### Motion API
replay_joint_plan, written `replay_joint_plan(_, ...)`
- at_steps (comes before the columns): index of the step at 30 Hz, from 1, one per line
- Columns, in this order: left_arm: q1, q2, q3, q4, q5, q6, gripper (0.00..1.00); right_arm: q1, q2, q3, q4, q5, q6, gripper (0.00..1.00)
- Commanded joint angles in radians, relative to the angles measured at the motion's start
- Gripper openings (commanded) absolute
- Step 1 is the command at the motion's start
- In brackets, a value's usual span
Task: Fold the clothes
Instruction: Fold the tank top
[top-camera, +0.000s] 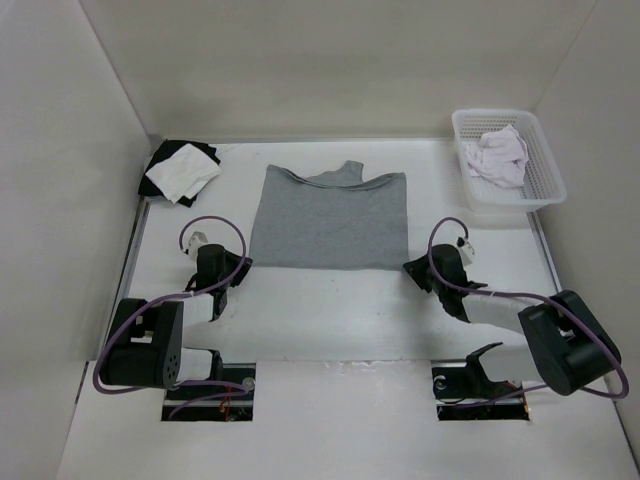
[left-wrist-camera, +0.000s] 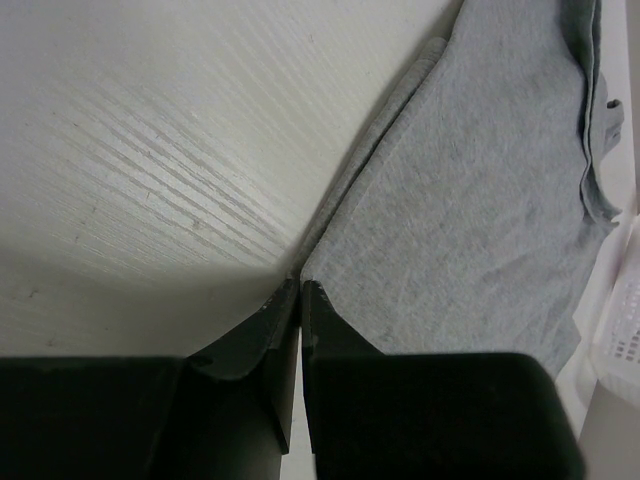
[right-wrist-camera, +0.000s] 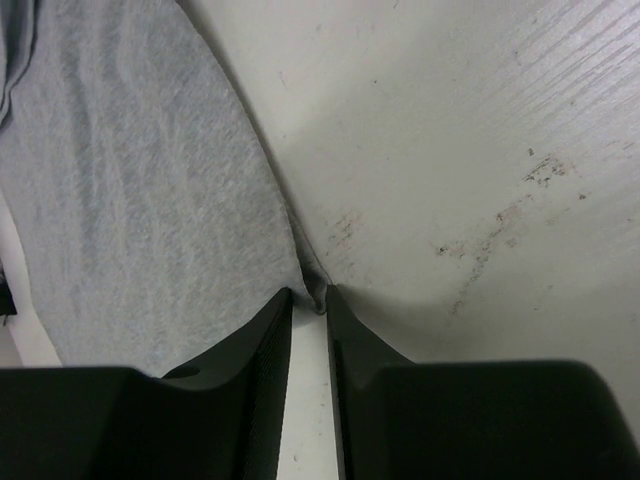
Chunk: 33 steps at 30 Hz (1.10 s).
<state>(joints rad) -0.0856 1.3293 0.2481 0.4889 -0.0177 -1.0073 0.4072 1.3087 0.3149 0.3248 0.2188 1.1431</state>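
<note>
The clothes (top-camera: 330, 220) are a grey sleeveless top spread flat mid-table, neck toward the far side. My left gripper (top-camera: 243, 265) is at its near left corner. In the left wrist view the jaws (left-wrist-camera: 300, 285) are pressed together right at that corner of the grey fabric (left-wrist-camera: 480, 200), which meets the fingertips. My right gripper (top-camera: 412, 268) is at the near right corner. In the right wrist view its jaws (right-wrist-camera: 308, 293) stand a narrow gap apart, with a bunched bit of the fabric's (right-wrist-camera: 130, 200) corner between the tips.
A white mesh basket (top-camera: 545, 190) holding a white cloth (top-camera: 497, 155) stands at the far right. A black-and-white cloth pile (top-camera: 182, 170) lies at the far left corner. White walls enclose the table on three sides.
</note>
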Motion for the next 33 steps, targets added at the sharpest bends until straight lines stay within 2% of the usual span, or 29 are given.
replay_joint_plan(1,-0.004,-0.032,0.023,0.046,0.001,0.007,0.02,0.006,0.024,0.032,0.046,0.037,0.017,0.23)
replay_joint_plan(3,-0.004,-0.027,0.025,0.046,-0.001,0.007,0.02,0.006,0.044,0.049,0.048,0.042,0.012,0.19)
replay_joint_plan(7,-0.004,-0.047,0.031,0.057,0.007,0.007,0.0,0.006,0.064,0.064,0.072,0.047,-0.009,0.02)
replay_joint_plan(9,-0.004,-0.093,0.04,0.043,0.012,0.006,0.0,0.006,0.014,0.056,0.074,0.057,-0.042,0.0)
replay_joint_plan(11,-0.012,-0.203,0.059,-0.008,0.01,0.009,0.0,0.012,-0.116,0.055,0.011,0.094,-0.103,0.0)
replay_joint_plan(16,-0.045,-0.607,0.207,-0.341,-0.036,0.052,0.0,0.115,-0.614,0.211,-0.457,0.24,-0.281,0.0)
replay_joint_plan(18,-0.061,-0.735,0.296,-0.448,-0.065,0.074,0.0,0.162,-0.751,0.329,-0.631,0.312,-0.345,0.0)
replay_joint_plan(20,-0.085,-0.82,0.397,-0.539,-0.08,0.099,0.0,0.211,-0.822,0.439,-0.746,0.364,-0.39,0.0)
replay_joint_plan(24,-0.131,-0.919,0.58,-0.656,-0.12,0.145,0.0,0.365,-0.876,0.672,-0.901,0.473,-0.457,0.0)
replay_joint_plan(28,-0.148,-0.937,0.701,-0.71,-0.123,0.164,0.0,0.543,-0.847,0.846,-0.941,0.536,-0.506,0.0)
replay_joint_plan(31,-0.148,-0.92,0.697,-0.71,-0.123,0.158,0.0,0.61,-0.795,0.866,-0.914,0.557,-0.551,0.01)
replay_joint_plan(33,-0.15,-0.904,0.669,-0.704,-0.126,0.154,0.0,0.612,-0.747,0.839,-0.873,0.539,-0.572,0.01)
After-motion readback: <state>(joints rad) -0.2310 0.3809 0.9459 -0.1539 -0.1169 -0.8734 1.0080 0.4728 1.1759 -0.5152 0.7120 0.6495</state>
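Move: The tank top lies spread out, its near hem running between the hands. Its middle is about 19 cm to the right and 13 cm ahead of the left hand, whose shut fingers already grip the left corner. From the right hand that middle is some 18 cm left and 13 cm ahead; the right hem corner sits about 1 cm ahead, between its half-open fingertips. The black-and-white pile is roughly 24 cm ahead and 17 cm left of the left hand, the basket 28 cm ahead and 26 cm right of the right. The right fingers close on the right hem corner while that hand eases about 1 cm forward, and the left keeps its pinch. Then both hands whip the hem up fast, over 40 cm, drawing back some 13 cm as they climb and tipping the fingers up by around 50 degrees. The right also drifts a few centimetres right, away from the left. ##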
